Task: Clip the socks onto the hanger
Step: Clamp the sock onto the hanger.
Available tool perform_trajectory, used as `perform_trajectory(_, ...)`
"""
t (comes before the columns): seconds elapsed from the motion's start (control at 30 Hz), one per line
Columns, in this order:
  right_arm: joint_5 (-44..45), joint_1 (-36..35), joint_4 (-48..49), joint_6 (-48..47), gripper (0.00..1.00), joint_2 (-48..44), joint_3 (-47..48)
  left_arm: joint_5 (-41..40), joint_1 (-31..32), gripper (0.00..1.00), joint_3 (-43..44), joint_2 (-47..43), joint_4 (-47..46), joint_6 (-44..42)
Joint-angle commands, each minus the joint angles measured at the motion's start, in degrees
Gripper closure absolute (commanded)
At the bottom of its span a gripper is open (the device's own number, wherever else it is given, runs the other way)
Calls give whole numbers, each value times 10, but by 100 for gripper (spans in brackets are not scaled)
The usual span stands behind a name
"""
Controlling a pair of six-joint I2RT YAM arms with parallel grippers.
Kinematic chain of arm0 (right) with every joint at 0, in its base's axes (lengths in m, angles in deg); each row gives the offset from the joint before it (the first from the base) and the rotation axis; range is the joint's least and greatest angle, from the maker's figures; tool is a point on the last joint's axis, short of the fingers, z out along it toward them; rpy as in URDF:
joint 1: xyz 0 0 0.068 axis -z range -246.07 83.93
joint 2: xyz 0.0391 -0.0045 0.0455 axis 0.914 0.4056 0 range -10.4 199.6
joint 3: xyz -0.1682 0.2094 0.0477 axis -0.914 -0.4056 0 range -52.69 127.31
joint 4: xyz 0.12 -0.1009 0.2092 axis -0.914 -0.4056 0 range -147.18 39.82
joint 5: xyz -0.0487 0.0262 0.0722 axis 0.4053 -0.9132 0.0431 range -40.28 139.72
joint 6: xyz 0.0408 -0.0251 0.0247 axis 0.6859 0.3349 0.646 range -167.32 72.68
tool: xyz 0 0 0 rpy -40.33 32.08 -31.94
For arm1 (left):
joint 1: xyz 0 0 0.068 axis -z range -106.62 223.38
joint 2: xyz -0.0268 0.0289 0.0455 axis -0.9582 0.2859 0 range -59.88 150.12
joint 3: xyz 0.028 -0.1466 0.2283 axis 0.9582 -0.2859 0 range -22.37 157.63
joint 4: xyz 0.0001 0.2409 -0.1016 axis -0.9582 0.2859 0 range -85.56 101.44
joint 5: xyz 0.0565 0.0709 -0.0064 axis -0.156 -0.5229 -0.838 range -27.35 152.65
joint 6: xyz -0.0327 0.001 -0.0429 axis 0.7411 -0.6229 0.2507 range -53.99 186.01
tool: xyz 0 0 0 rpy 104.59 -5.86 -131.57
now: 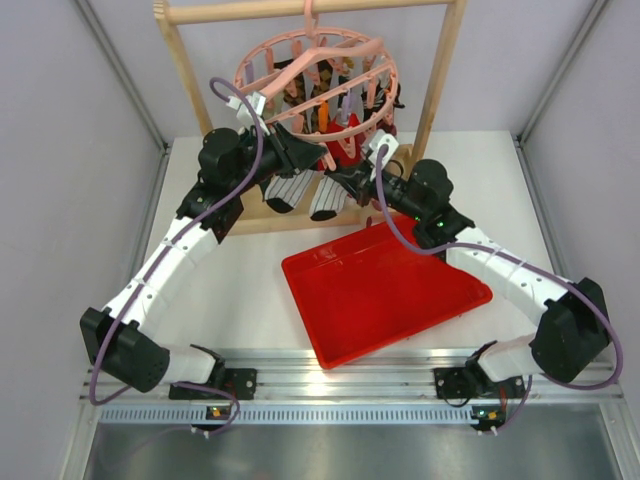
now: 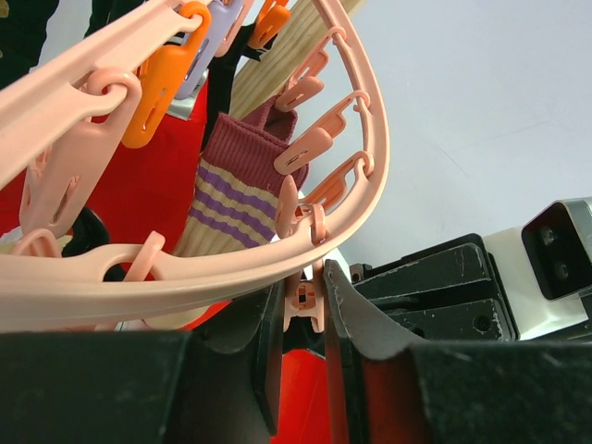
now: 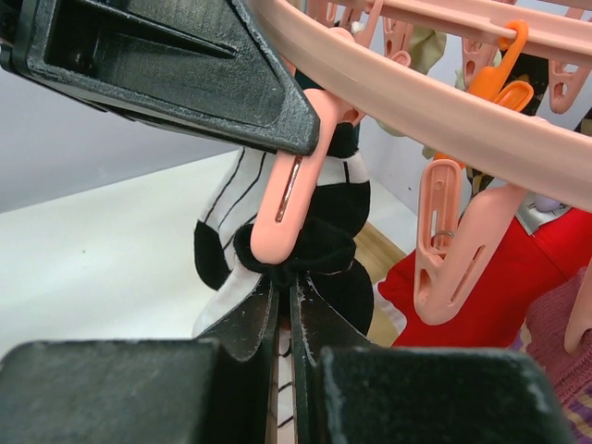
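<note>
The pink round hanger (image 1: 316, 75) hangs from the wooden rack, with many coloured pegs. Two striped white socks with black toes (image 1: 283, 190) (image 1: 325, 198) dangle below its front rim. My left gripper (image 1: 290, 150) is shut on a pink peg (image 2: 305, 310) just under the hanger's outer ring (image 2: 185, 277); in the left wrist view the gripper (image 2: 303, 277) squeezes it from both sides. My right gripper (image 1: 345, 180) is shut on a sock's black cuff (image 3: 324, 250). In the right wrist view the gripper (image 3: 285, 282) holds the cuff right under that peg's tip (image 3: 287, 203).
The wooden rack frame (image 1: 440, 70) stands at the back. A red tray (image 1: 385, 290) lies on the table near the right arm. A red sock (image 1: 345, 140) and a maroon sock with purple stripes (image 2: 242, 176) hang on other pegs.
</note>
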State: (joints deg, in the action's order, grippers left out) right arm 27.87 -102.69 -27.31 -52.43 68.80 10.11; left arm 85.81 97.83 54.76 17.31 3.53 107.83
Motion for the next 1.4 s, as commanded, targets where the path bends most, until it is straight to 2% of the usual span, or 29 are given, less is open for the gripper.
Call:
perform_trajectory(0.0,7,-8,41,8,100,-16,35,3,0,100,-4,3,0,-13)
perform_trajectory(0.8,-4,-6,75,19,100,-33,21,-4,-1,100,-7,1,6,-20)
perform_trajectory(0.9,0,-6,74,17,100,-31,22,-3,-1,92,-7,0,6,-20)
perform_trajectory(0.93,0,-6,72,16,100,-31,23,-3,-1,81,-5,-2,6,-21)
perform_trajectory(1.03,-1,-6,69,13,100,-30,23,-4,-2,71,-3,-5,6,-21)
perform_trajectory(1.07,0,-6,68,13,100,-30,23,-4,-2,62,-2,-5,6,-20)
perform_trajectory(1.17,1,-6,67,11,100,-26,23,1,-5,50,0,-7,6,-19)
perform_trajectory(1.37,3,-4,62,11,100,-15,31,14,-19,37,0,-19,-11,-17)
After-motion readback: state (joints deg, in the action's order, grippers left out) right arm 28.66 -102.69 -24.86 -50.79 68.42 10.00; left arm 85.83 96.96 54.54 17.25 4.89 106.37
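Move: The left fingers already squeeze the ring's near pink clip, its middle about 1 cm ahead, 1 cm right and 1 cm below their pinch point. The right fingers already hold the sock's cuff, the clip lying some 1 cm ahead, 1 cm left and 3 cm above them. From the left hand, the sock clipped before hangs roughly 7 cm left, level fore and aft and 8 cm lower; the orange clip sits about 8 cm straight ahead at its height; the red garment is 6 cm ahead, 4 cm right and 6 cm lower. The left fingers let go of the pink clip: after holding it squeezed for most of the time, they spread to well over half open late on, the hand itself shifting less than 1 cm. Before that the right hand eases the pinched cuff upward into the clip, about 1 cm in all with hardly any turn, and keeps its fingers shut on it. ##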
